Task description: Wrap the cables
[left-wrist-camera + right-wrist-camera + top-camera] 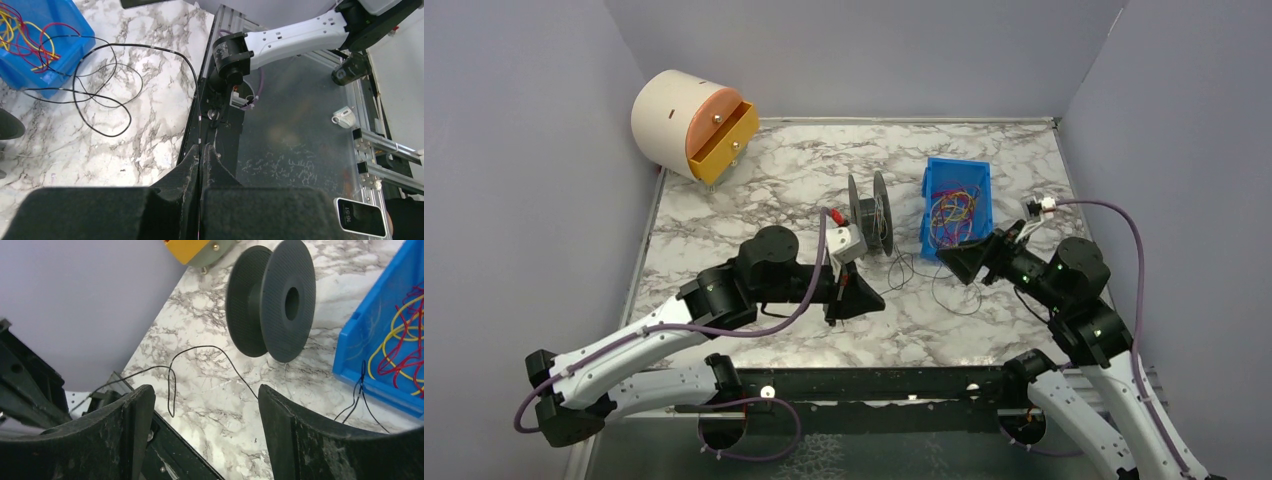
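A long black cable lies in loose loops on the marble table. One end of it runs up between the fingers of my left gripper, which is shut on it near the table's front edge. Red, yellow and orange cables lie tangled in the blue bin. My right gripper stands open above the marble with nothing between its fingers, and the black cable curves past in front of them. In the top view my right gripper sits just below the bin.
A black double-disc spool stands upright mid-table, left of the bin. A white round drawer unit with an open yellow drawer sits at the back left. Grey walls close off the left, back and right. A black rail runs along the front.
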{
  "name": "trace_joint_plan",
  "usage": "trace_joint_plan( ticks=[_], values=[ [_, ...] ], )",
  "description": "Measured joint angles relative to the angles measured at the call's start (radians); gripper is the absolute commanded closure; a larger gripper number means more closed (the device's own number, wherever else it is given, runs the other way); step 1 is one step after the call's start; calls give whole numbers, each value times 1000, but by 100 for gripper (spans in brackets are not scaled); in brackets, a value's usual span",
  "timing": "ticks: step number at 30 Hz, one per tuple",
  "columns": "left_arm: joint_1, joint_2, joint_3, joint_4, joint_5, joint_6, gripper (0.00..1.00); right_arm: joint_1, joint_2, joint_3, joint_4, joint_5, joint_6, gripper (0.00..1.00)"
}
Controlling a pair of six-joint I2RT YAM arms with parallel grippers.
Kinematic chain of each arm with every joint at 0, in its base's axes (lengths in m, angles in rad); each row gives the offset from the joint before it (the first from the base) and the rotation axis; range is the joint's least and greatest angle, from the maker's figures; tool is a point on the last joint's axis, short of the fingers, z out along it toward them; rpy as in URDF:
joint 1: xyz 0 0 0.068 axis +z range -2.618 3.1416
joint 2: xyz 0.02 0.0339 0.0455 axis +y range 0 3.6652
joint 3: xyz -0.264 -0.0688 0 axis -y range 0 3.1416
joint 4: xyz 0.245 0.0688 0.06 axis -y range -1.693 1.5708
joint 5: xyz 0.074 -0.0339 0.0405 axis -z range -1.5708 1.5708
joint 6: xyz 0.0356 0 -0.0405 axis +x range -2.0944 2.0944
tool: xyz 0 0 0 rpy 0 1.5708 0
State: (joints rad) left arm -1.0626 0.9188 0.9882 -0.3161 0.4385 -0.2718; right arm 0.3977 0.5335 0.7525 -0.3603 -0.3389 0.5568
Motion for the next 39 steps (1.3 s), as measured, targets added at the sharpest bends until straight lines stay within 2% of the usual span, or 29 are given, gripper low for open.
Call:
trace_joint_plan(
  ticks=[6, 11, 16, 29, 33, 39],
  values=[
    [0, -39, 40, -31, -4, 0, 100, 0, -71, -19, 55, -147, -82, 22],
    [0, -40, 69, -51, -2, 0, 100, 0, -71, -86, 201, -359, -127, 23],
    [0, -33, 72, -78, 0, -5, 100, 0, -36, -103, 330, -508, -180, 26],
    [0, -14, 84, -94, 31, -17, 100, 0, 104, -67, 627, -692, -294, 25],
    [0, -14, 84, -113, 38, -15, 100, 6, 145, -67, 705, -793, -333, 21],
    [0, -6, 84, -142, 46, -8, 100, 50, 192, -48, 784, -911, -402, 22]
  ],
)
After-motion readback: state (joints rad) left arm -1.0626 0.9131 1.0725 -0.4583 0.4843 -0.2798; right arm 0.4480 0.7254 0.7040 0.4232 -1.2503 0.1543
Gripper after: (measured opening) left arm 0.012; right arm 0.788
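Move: About 13 cm to the right hand's left, 11 cm back and about level with it, the cable is held in the left fingers; the right hand itself is empty and open. The spool stands some 19 cm ahead of it and 14 cm left, about 20 cm lower, and the blue bin 25 cm ahead and 6 cm right, 26 cm below. From the left hand, the cable is right at its fingertips and the spool straight ahead, about 31 cm, 20 cm below. Swinging round towards the cable at the left fingertips, the right hand travels about 9 cm back, 7 cm left and 6 cm up, its open fingers turning counter-clockwise from forward-left to point left and slightly up. The left hand keeps its pinch on the cable, rises about 3 cm, then sinks back about 2 cm. ##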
